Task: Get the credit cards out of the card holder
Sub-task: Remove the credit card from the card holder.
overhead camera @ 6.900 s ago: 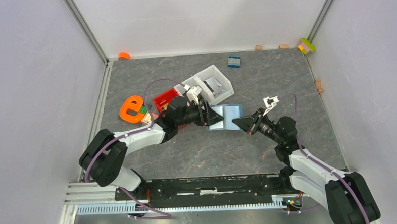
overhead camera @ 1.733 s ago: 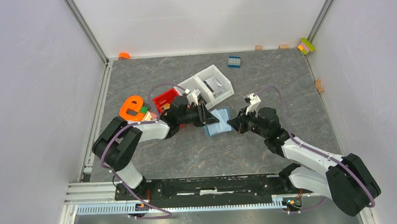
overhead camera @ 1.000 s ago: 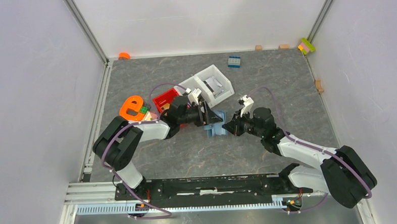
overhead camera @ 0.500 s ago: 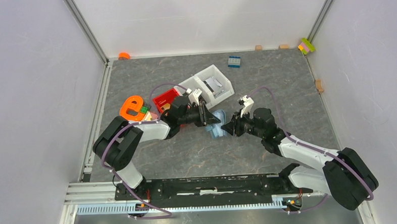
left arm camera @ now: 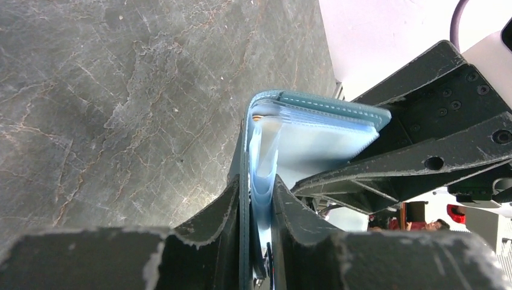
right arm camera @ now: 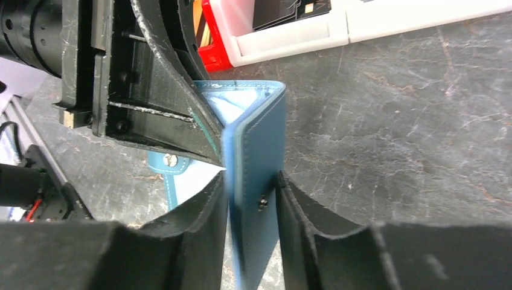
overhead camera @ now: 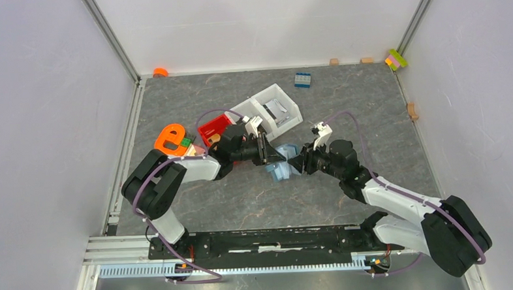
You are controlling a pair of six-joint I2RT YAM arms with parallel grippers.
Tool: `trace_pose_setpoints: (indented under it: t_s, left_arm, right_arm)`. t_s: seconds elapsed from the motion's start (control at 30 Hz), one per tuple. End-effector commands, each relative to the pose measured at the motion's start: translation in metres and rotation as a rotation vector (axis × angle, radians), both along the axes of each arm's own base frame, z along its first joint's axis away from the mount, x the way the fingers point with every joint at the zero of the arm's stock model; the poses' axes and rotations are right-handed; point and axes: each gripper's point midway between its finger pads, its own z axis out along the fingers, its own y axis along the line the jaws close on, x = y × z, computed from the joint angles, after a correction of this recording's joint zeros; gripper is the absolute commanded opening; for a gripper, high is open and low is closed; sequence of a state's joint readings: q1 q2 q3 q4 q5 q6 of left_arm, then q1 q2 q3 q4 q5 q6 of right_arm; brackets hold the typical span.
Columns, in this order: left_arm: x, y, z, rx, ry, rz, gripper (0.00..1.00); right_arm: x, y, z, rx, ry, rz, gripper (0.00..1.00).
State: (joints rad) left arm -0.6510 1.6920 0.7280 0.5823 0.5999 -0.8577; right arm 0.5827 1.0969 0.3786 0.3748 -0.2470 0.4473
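The teal card holder (overhead camera: 282, 165) is held off the floor between both arms, partly folded open, with its pale blue sleeves fanned out (left arm camera: 314, 130). My left gripper (overhead camera: 272, 156) (left arm camera: 256, 180) is shut on one teal cover and the sleeves beside it. My right gripper (overhead camera: 296, 163) (right arm camera: 252, 175) is open, and the other teal flap (right arm camera: 259, 145) with its snap stud stands between its fingers. A thin tan edge (left arm camera: 258, 119) shows inside the sleeves near the fold; the rest of the credit cards are hidden.
Just behind the grippers stand a white bin (overhead camera: 290, 111) holding dark items and a red bin (overhead camera: 213, 128). An orange part (overhead camera: 170, 140) lies at the left. A blue studded brick (overhead camera: 302, 79) and small blocks lie along the far wall.
The left gripper has closed on the card holder while the right gripper's jaws have spread. The holder has lowered and folded narrower between the two arms.
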Motion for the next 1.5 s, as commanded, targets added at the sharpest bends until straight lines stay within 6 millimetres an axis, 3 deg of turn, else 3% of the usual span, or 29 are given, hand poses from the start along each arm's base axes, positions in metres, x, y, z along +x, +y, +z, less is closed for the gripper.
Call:
trace_pose_setpoints:
  t_s: [0.0, 0.23, 0.47, 0.63, 0.87, 1.07, 1.23, 1.47]
  left_arm:
    - [0.006, -0.01, 0.027, -0.078, -0.034, -0.027, 0.3]
    - [0.006, -0.007, 0.029, -0.077, -0.043, -0.015, 0.64]
    - [0.004, -0.008, 0.032, -0.084, -0.063, -0.021, 0.77]
    - [-0.001, -0.013, 0.029, -0.055, -0.073, -0.041, 0.93]
    - [-0.001, -0.017, 0.019, 0.014, -0.07, -0.044, 0.95]
    - [0.004, -0.014, 0.006, 0.083, -0.046, -0.023, 0.81]
    - [0.004, -0.013, 0.003, 0.093, -0.038, -0.019, 0.92]
    - [-0.006, -0.024, 0.005, 0.089, -0.051, -0.068, 0.94]
  right_arm:
    - [0.011, -0.003, 0.021, 0.016, -0.065, -0.047, 0.33]
    - [0.016, -0.01, 0.016, -0.003, -0.038, -0.094, 0.15]
    - [0.015, -0.008, 0.011, 0.02, 0.008, -0.085, 0.11]
    - [0.012, -0.003, 0.008, 0.046, 0.043, -0.054, 0.12]
    - [0.01, 0.002, 0.008, 0.067, 0.051, -0.031, 0.13]
    - [0.015, -0.006, 0.004, 0.046, 0.062, -0.083, 0.16]
    - [0.015, -0.006, 0.005, 0.051, 0.069, -0.089, 0.18]
    - [0.017, -0.004, 0.003, 0.065, 0.087, -0.095, 0.19]
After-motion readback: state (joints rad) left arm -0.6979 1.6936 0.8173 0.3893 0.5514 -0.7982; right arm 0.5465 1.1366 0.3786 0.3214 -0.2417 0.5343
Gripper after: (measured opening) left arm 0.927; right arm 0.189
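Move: The card holder is held upright between the hands. Its middle lies about 2 cm back of the left hand point, level with it sideways and some 3 cm below; from the right hand it is about 3 cm left, 1 cm back and 3 cm below. From the left hand, the white compartment with the cards is some 15 cm ahead, 1 cm left, and the red tray about 5 cm ahead, 18 cm left, both roughly 8 cm down. The card holder changes grip: the right fingers, loosely around its edge, close and pinch it while that hand shifts a good 1 cm right, sinks about 2 cm and tips its fingers down. Meanwhile the left fingers release their pinch and spread nearly wide beside the sleeves; that hand rises slightly, eases about 1 cm right and a little back, then dips back down, staying close around the holder. ##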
